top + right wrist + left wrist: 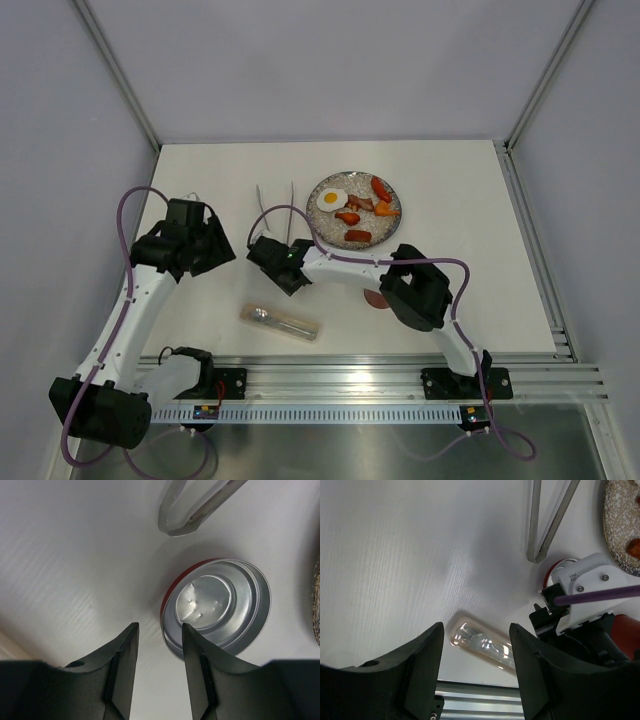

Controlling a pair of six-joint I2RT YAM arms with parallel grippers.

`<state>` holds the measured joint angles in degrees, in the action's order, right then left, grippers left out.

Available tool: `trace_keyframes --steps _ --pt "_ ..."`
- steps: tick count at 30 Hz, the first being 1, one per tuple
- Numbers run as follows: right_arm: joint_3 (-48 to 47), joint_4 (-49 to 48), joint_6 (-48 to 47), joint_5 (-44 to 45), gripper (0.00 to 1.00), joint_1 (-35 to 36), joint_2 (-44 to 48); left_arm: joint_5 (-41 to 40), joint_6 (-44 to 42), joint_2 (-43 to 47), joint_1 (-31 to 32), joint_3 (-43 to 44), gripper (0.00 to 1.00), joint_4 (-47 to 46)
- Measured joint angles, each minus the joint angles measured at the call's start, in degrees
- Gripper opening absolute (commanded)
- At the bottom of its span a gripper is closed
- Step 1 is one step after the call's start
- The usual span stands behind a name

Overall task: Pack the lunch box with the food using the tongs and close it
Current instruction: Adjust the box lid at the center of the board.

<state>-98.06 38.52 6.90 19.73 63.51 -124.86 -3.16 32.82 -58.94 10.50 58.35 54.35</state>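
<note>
The lunch box point(216, 607) stands open beside my right gripper point(159, 636), red outside with a shiny metal inside. That gripper is open; table and a bit of the box's rim show between its fingers, and the right finger point(196, 650) overlaps the box's left rim. In the top view the right gripper point(272, 260) covers the box. The tongs point(276, 214) lie just beyond it, their joined end point(172, 527) nearest the box. Food sits on a speckled plate point(322, 184): a fried egg point(332, 198), sausages point(358, 236) and shrimp point(386, 208). My left gripper point(476, 631) hangs open and empty to the left.
A clear case holding a spoon point(282, 322) lies near the front rail point(400, 385). A round red piece point(377, 300), perhaps the lid, shows under the right arm's elbow. White walls close in the table on three sides.
</note>
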Motion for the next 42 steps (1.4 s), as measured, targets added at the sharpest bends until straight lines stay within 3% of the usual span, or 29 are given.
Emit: trace_keyframes --steps 5,8,9,16,21,26,29,36,42 --pt "0.00 -0.22 -0.96 0.22 0.34 -1.01 -1.44 0.02 0.00 0.02 -0.07 -0.07 0.58 -0.02" --pt "0.00 -0.52 -1.31 0.22 0.13 -1.38 -1.53 0.00 0.00 0.02 -0.13 -0.63 0.58 -0.09" --pt "0.00 -0.66 -1.31 0.22 0.00 -1.44 -1.53 0.02 0.00 0.02 -0.13 -0.81 0.58 0.02" --pt "1.40 -0.87 1.01 -3.45 0.00 -1.79 2.47 0.02 -0.07 0.00 -0.44 -0.87 0.58 -0.07" --pt "4.61 -4.02 9.51 -15.72 0.00 -6.75 15.37 1.60 -1.79 0.79 -0.44 -2.40 0.66 -3.21" --pt "12.70 -17.25 23.85 -29.83 0.00 -18.56 29.31 8.59 -3.08 5.75 -0.20 -9.86 0.86 -10.45" --pt "20.09 -29.57 36.92 -37.38 0.00 -24.83 33.09 12.46 -3.32 9.88 1.77 -12.87 0.91 -14.75" --pt "31.26 -48.81 63.06 -47.15 0.00 -27.28 30.21 15.58 -4.35 11.23 11.63 -13.66 0.95 -23.26" --pt "33.38 -55.10 75.25 -48.37 0.00 -27.28 29.20 15.04 -4.26 8.09 17.90 -13.73 0.92 -27.34"
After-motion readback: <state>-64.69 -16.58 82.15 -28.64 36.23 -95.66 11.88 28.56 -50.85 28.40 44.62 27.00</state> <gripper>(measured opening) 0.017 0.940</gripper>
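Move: Just ahead of the right hand, its fingers astride the near-left rim, the upturned box lid is centred about 3 cm forward, 3 cm right and 2 cm lower. From this hand the tongs' middle is some 13 cm forward and 2 cm left; the cutlery box is 11 cm back and 2 cm left. From the left hand, the lid lies about 4 cm ahead, 17 cm right and 15 cm below, the cutlery box 10 cm back and 12 cm right. Easing about 1 cm forward and down, the right hand shuts its fingers on the lid's near-left rim, then lifts it some 20 cm, going about 5 cm forward, while the wrist swings the fingers from pointing down to pointing left. The left hand, opening almost fully, sweeps about 13 cm right towards the raised lid, turning some 30 degrees clockwise. ##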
